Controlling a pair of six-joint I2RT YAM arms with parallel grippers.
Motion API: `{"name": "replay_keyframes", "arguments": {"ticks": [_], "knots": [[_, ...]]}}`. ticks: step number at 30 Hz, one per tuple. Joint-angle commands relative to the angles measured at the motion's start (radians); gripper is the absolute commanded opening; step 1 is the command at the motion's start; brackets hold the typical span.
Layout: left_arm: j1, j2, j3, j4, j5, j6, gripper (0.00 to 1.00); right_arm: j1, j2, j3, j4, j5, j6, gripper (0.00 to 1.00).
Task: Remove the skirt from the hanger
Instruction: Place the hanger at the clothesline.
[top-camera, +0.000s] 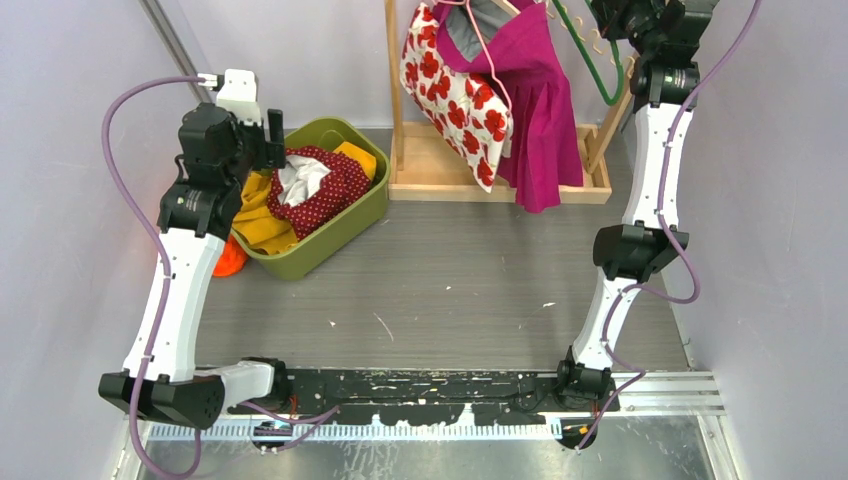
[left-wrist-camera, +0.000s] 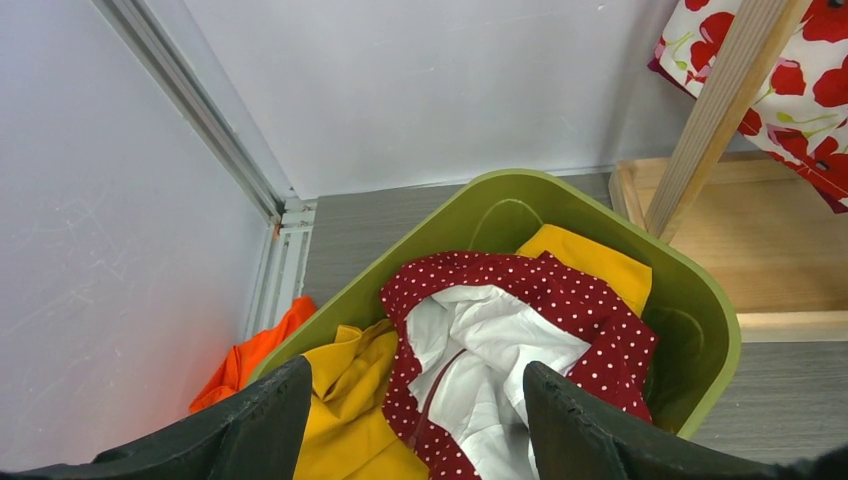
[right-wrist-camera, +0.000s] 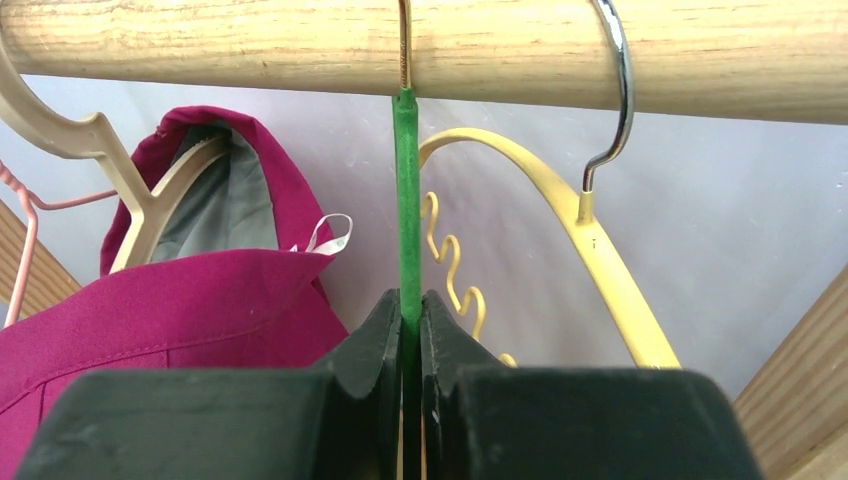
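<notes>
A dark red skirt with white dots (top-camera: 335, 190) lies crumpled in the olive green bin (top-camera: 370, 215), its white lining turned up. My left gripper (top-camera: 270, 135) hovers well above and to the left of it, open, with nothing between the fingers; the left wrist view shows the dotted skirt (left-wrist-camera: 580, 300) below the left gripper (left-wrist-camera: 415, 368). My right gripper (right-wrist-camera: 408, 298) is shut on a bare green hanger (right-wrist-camera: 406, 200), which hooks over the wooden rail (right-wrist-camera: 300, 40). From above, the green hanger (top-camera: 603, 92) hangs below the right gripper (top-camera: 620, 15).
A magenta skirt (top-camera: 545, 110) and a red floral garment (top-camera: 455, 95) hang on other hangers on the rack. A bare yellow hanger (right-wrist-camera: 600, 260) hangs just right of the green one. Yellow cloth fills the bin; orange cloth (top-camera: 230, 258) lies outside it. The rack's wooden base (top-camera: 450, 180) stands behind.
</notes>
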Motion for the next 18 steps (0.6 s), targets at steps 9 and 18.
{"name": "replay_keyframes", "arguments": {"ticks": [9, 18], "knots": [[-0.004, 0.021, -0.012, 0.017, -0.023, 0.006, 0.76, 0.010, 0.095, -0.054, 0.076, -0.028, -0.008, 0.00], [-0.006, 0.041, -0.019, 0.025, -0.011, -0.007, 0.76, -0.022, 0.052, -0.121, -0.031, -0.159, -0.018, 0.01]]}}
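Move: The clothesline, the wooden rail where the green hanger is to hang, lies about 4 cm ahead of the right hand and some 10 cm above it; the hanger's hook already reaches up across it. The yellow hanger's hook sits on the rail about 6 cm to the right, 4 cm ahead and 8 cm up. The magenta skirt hangs about 12 cm left, level ahead and 10 cm lower. From the left hand the spot is some 25 cm ahead, 62 cm right and 20 cm up. The green hanger, still pinched in the right hand, is brought down about 5 cm to set its hook over the rail, easing about 2.5 cm right and 2 cm forward as the wrist tips slightly down; those fingers keep their hold. The left hand, empty and open, sinks about 2.5 cm towards the basket and edges forward. ##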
